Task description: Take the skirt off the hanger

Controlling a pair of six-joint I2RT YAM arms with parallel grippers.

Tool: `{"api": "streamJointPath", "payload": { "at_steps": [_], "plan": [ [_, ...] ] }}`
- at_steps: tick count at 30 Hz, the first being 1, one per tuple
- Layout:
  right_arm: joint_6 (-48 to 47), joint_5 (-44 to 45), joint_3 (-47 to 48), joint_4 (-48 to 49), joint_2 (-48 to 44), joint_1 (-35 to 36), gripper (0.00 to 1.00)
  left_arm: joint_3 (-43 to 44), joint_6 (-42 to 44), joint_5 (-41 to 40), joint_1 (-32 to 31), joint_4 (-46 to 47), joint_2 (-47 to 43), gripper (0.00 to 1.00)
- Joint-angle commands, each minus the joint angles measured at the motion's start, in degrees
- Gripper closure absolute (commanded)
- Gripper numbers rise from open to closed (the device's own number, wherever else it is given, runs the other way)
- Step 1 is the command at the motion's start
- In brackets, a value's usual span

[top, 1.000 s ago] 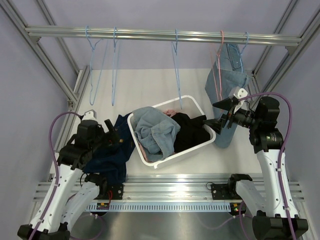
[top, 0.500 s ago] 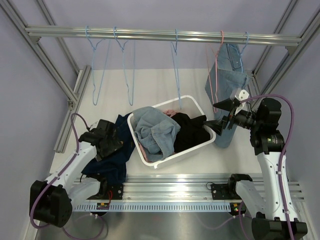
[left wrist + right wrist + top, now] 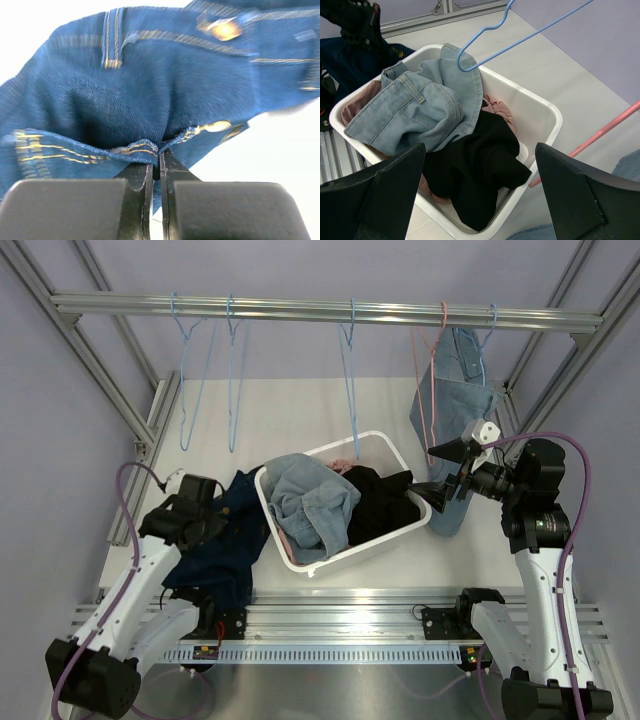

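A light blue denim skirt (image 3: 455,390) hangs from the rail at the right, beside a pink hanger (image 3: 443,325). My right gripper (image 3: 428,470) stands open in front of its lower edge, between the skirt and the white basket (image 3: 395,455). In the right wrist view the wide-apart fingers (image 3: 375,190) frame the basket's clothes, with nothing between them. A dark blue denim garment (image 3: 225,550) lies on the table left of the basket. My left gripper (image 3: 159,155) is shut on a stitched hem of this dark denim (image 3: 150,90).
The basket (image 3: 550,115) holds a pale denim piece (image 3: 310,505), a black garment (image 3: 375,500) and something pink. Empty blue hangers (image 3: 352,370) hang along the rail (image 3: 300,310), two more at the left. Frame posts stand at both sides.
My left gripper has closed on the dark denim hem after the arm dropped and shifted over it. A left blue hanger swung out and back. The right arm has barely moved.
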Motion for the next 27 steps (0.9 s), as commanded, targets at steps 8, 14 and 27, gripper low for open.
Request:
{"api": "streamJointPath", "payload": {
  "at_steps": [8,14,27],
  "plan": [
    [-0.62,-1.28,0.66,0.26,-0.41,-0.69,0.0,17.68,18.34,2.95,-0.03,3.46,-16.25,1.0],
    [-0.53,-1.37,0.57,0.35,-0.15,-0.95,0.0,26.9,27.31,19.37,-0.03,9.0,-18.63,1.0],
    [-0.53,-1.1,0.48,0.44,0.73,-1.04,0.01,40.88,18.47,47.97,-0.03,34.22,-12.23,1.0]
  ]
}}
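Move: My left hand holds the dark blue skirt, whose middle lies spread some 5 cm nearer my base and 6 cm below it. The white bin is about 27 cm to its right and 4 cm ahead, with its middle slightly below the hand. In the bin, the light denim skirt lies about 19 cm right and 3 cm ahead of my left hand, the black skirt some 34 cm right and 3 cm ahead. From my right hand the bin is about 15 cm left, 2 cm back and 26 cm down. I keep the dark blue skirt pinched by its waistband and haul it fast up off the table with my left hand, some 37 cm, almost straight up at first, then drifting about 10 cm right to the bin's side. As I rise, my wrist tips the fingers from steeply down to near level and swings them clockwise by roughly 50 degrees. ##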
